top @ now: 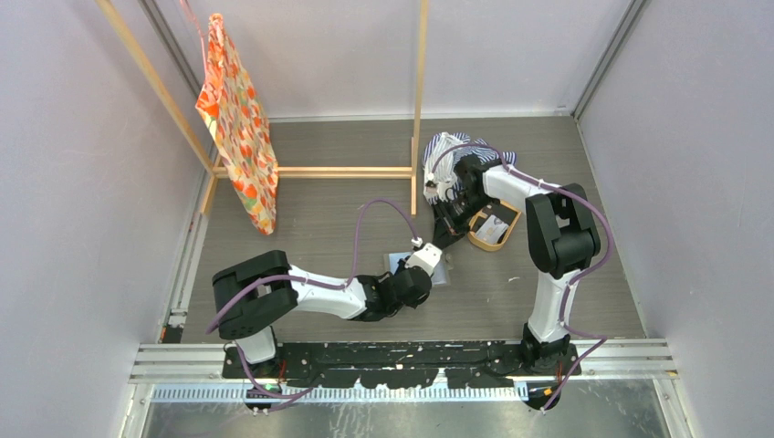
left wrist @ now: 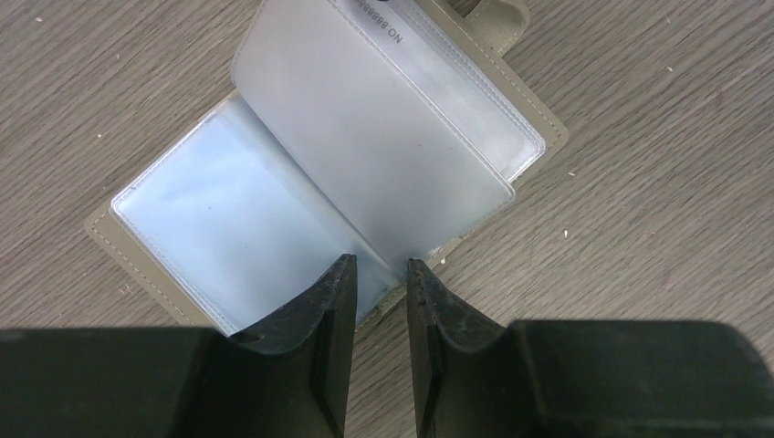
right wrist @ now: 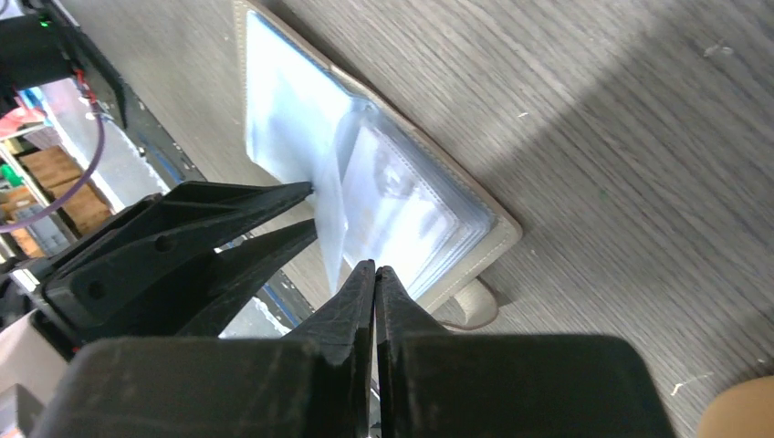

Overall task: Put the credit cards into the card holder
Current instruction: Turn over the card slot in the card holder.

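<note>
The card holder (top: 441,274) lies open on the table, a grey-taupe wallet with clear plastic sleeves (left wrist: 210,219). One sleeve (left wrist: 383,137) stands raised, and another sleeve near the top holds a card (left wrist: 392,27) with printed numbers. My left gripper (left wrist: 379,265) sits at the holder's near edge, its jaws a narrow gap apart around the raised sleeve's lower corner. My right gripper (right wrist: 375,267) is shut, its tips against the sleeve stack (right wrist: 411,210), with nothing visible between them. In the right wrist view, the left gripper (right wrist: 310,208) is opposite. More credit cards (top: 493,228) lie in the tray.
An oval tan tray (top: 476,239) sits right of the holder, under my right arm. A striped cloth (top: 444,148) lies behind it. A wooden frame (top: 347,171) stands at the back, with an orange patterned bag (top: 239,119) hanging on its left.
</note>
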You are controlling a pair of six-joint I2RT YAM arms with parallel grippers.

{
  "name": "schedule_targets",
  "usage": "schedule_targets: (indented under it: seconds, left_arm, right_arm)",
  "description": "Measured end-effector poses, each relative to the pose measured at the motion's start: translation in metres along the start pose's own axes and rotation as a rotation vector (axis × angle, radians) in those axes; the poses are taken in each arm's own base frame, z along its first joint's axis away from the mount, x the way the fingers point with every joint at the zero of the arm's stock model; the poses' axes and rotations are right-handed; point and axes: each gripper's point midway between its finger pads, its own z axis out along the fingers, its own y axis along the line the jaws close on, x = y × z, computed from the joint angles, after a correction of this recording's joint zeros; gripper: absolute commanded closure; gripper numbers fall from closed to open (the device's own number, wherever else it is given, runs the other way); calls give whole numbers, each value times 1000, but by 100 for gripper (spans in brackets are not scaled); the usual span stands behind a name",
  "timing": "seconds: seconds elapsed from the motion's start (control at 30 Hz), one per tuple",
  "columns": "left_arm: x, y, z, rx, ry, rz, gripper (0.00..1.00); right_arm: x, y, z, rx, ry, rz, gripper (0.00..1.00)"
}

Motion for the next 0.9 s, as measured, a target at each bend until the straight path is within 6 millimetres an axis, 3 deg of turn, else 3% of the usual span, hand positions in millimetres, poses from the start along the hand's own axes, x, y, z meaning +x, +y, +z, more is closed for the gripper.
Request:
schedule_targets:
  seconds: [0.13, 0.33, 0.5, 0.63, 0.7, 0.8, 0.9]
  left_arm:
    - [0, 0, 0, 7, -7, -11, 68]
    - [0, -3, -9, 46, -1, -47, 53]
    - [-12, 2, -46, 114, -35, -111, 43]
    - [-46, 4, -85, 192, -139, -181, 14]
    - [-59, 5, -102, 229, -192, -217, 5]
    - [-63, 7, -113, 279, -250, -279, 6]
    - [-55, 10, -106, 315, -246, -343, 18]
  right_arm:
    - [1, -4, 5, 42, 14, -17, 93]
    - [9, 17, 29, 1, 77, -50, 93]
    - [15, 42, 48, -63, 119, -74, 92]
    - [8, 54, 59, -61, 110, -94, 91]
    - [0, 56, 65, -55, 103, -99, 91]
    - [-9, 50, 75, -43, 100, -94, 91]
    - [-9, 41, 78, -20, 108, -85, 91]
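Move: The half-raised card slot stands about 5 cm back and 2 cm left of the right fingertips, slightly lower. From them the blue pocket, where it will be laid, is roughly 4 cm back, 8 cm left and 3 cm down; the card tray is some 12 cm right, 4 cm ahead and 2 cm down. From the left fingers, at the holder's near edge, the slot's middle is about 3 cm ahead, 1 cm right and 1 cm higher, the blue pocket 4 cm left and 2 cm ahead. The right hand's shut fingers push the raised slot over to the left, travelling about 8 cm across the spine, curving back and then partly forward again, and sinking at the end to bring the tips down on it over the blue pocket. After a short hold, the left hand leaves the slot's near edge, opening wide as it rises some 11 cm, draws back and left, and rolls its left side down about 30 degrees. ##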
